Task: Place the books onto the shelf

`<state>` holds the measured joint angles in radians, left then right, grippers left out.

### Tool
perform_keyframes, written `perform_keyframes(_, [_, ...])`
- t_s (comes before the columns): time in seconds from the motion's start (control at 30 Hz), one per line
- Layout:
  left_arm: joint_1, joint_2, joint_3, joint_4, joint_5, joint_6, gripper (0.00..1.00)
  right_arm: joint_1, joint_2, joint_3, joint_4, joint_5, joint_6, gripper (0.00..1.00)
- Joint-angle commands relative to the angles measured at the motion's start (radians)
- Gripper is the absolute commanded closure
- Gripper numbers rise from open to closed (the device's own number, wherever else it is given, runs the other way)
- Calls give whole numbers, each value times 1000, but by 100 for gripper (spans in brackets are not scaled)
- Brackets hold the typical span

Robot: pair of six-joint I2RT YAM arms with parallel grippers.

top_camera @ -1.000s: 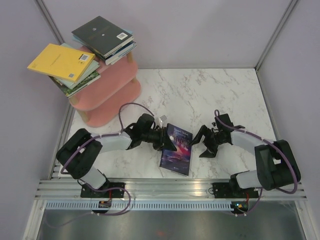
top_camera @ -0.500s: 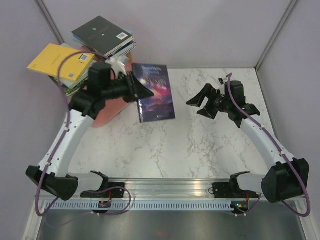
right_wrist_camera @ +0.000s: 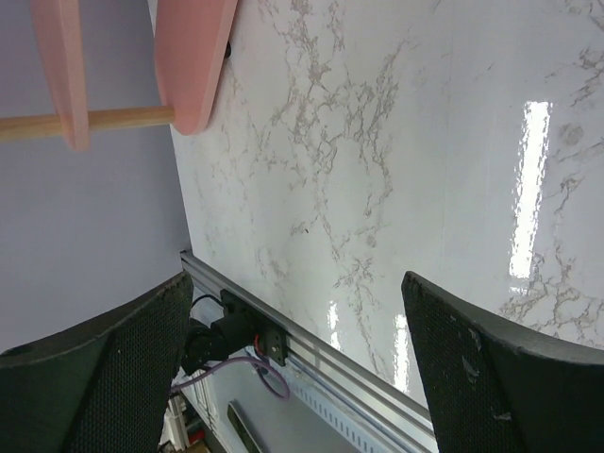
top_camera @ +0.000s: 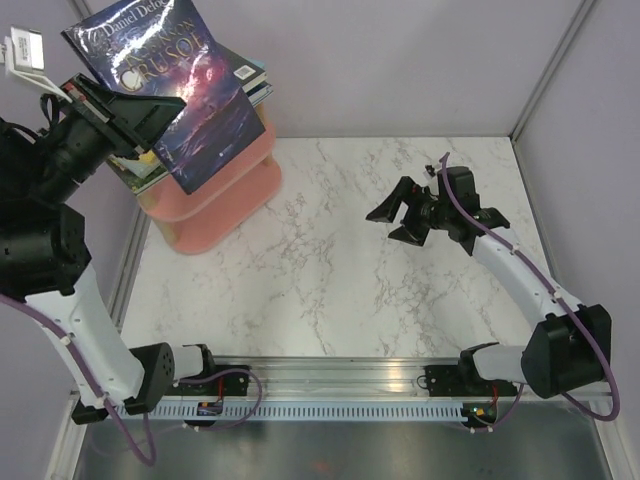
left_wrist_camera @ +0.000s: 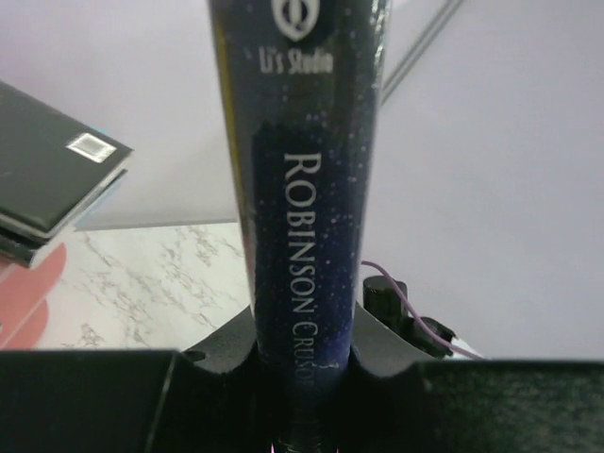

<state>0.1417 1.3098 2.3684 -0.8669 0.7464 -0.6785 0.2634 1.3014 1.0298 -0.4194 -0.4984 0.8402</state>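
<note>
My left gripper (top_camera: pixel 158 110) is shut on a purple galaxy book (top_camera: pixel 195 85) titled "Robinson Crusoe", held high and tilted above the pink shelf (top_camera: pixel 235 185). In the left wrist view the blue spine (left_wrist_camera: pixel 307 189) stands upright, clamped between the jaws of the left gripper (left_wrist_camera: pixel 302 382). More books lie stacked on the shelf top, mostly hidden behind the held one: a black one (left_wrist_camera: pixel 47 179) and a greenish pile (top_camera: pixel 140 168). My right gripper (top_camera: pixel 394 224) hangs open over the marble at the right, with nothing between its fingers (right_wrist_camera: pixel 104 377).
The marble table (top_camera: pixel 330 290) stretches between shelf and right arm. Grey walls close the back and sides. An aluminium rail (top_camera: pixel 340 375) runs along the near edge. The right wrist view shows the shelf's pink boards (right_wrist_camera: pixel 193 57) and a wooden post (right_wrist_camera: pixel 104 121).
The left arm has swung the purple book up and to the left, from beside the shelf to high above it. The right gripper rose and shifted and stays open.
</note>
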Motion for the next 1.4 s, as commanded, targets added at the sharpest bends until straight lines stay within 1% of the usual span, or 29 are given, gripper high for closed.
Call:
perform_keyframes(0.0, [149,37,-38,95,95,-94,98,34,13,15,7,-3,-23,6])
perform_keyframes(0.1, [248,45,-83,215,157,-179,98,63,13,18,2,-2,-30,6])
perform_keyframes(0.13, [315,67,-81,253,183,-222,98,68,13,19,2,-2,-35,6])
perform_keyframes(0.2, [383,88,-80,267,195,-266,98,88,13,19,-1,0,-36,6])
perform_keyframes(0.23, [444,95,-83,270,203,-280,98,92,12,18,-2,0,-39,6])
perform_keyframes(0.33, [505,120,-86,289,209,-303,98,117,12,15,-5,1,-41,6])
perform_keyframes(0.43, [530,135,-109,290,212,-303,98,137,16,12,-5,4,-44,6])
perform_keyframes(0.53, [542,126,-170,273,211,-294,98,148,25,10,-5,12,-46,6])
perform_keyframes(0.73, [542,128,-227,162,160,-234,98,154,59,23,-7,8,-50,6])
perform_keyframes(1.0, [542,134,-351,134,140,-230,98,166,76,16,-7,4,-55,6])
perform_keyframes(1.27, [542,149,-382,100,149,-178,98,171,82,7,-12,1,-67,7])
perform_keyframes(1.3, [542,151,-388,95,146,-171,97,171,81,6,-12,1,-67,6])
perform_keyframes(1.37, [542,152,-386,83,134,-150,88,171,79,6,-12,3,-66,7])
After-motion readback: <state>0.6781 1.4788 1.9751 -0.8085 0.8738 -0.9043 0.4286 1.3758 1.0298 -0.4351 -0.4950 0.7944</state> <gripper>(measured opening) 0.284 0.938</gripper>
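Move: The left hand already holds the purple Robinson Crusoe book by its spine, steeply tilted. The yellow book on top of the shelf's left stack lies about 21 cm ahead of this hand, 16 cm to its left and 18 cm below. The black book on the neighbouring stack is some 13 cm right of the yellow one and 8 cm farther out. From the right hand, the yellow book lies roughly 47 cm left, 12 cm ahead and 23 cm up. Leftward and forward in a quick sweep, then more slowly down, the left hand carries the purple book from high up towards the yellow book, some 19 cm left and about 14 cm down in all. Its wrist tips down, turns counter-clockwise and lowers its left side to lay the book flatter; the fingers keep their pinch on the spine. The empty right hand drifts a little left and back, staying open. ##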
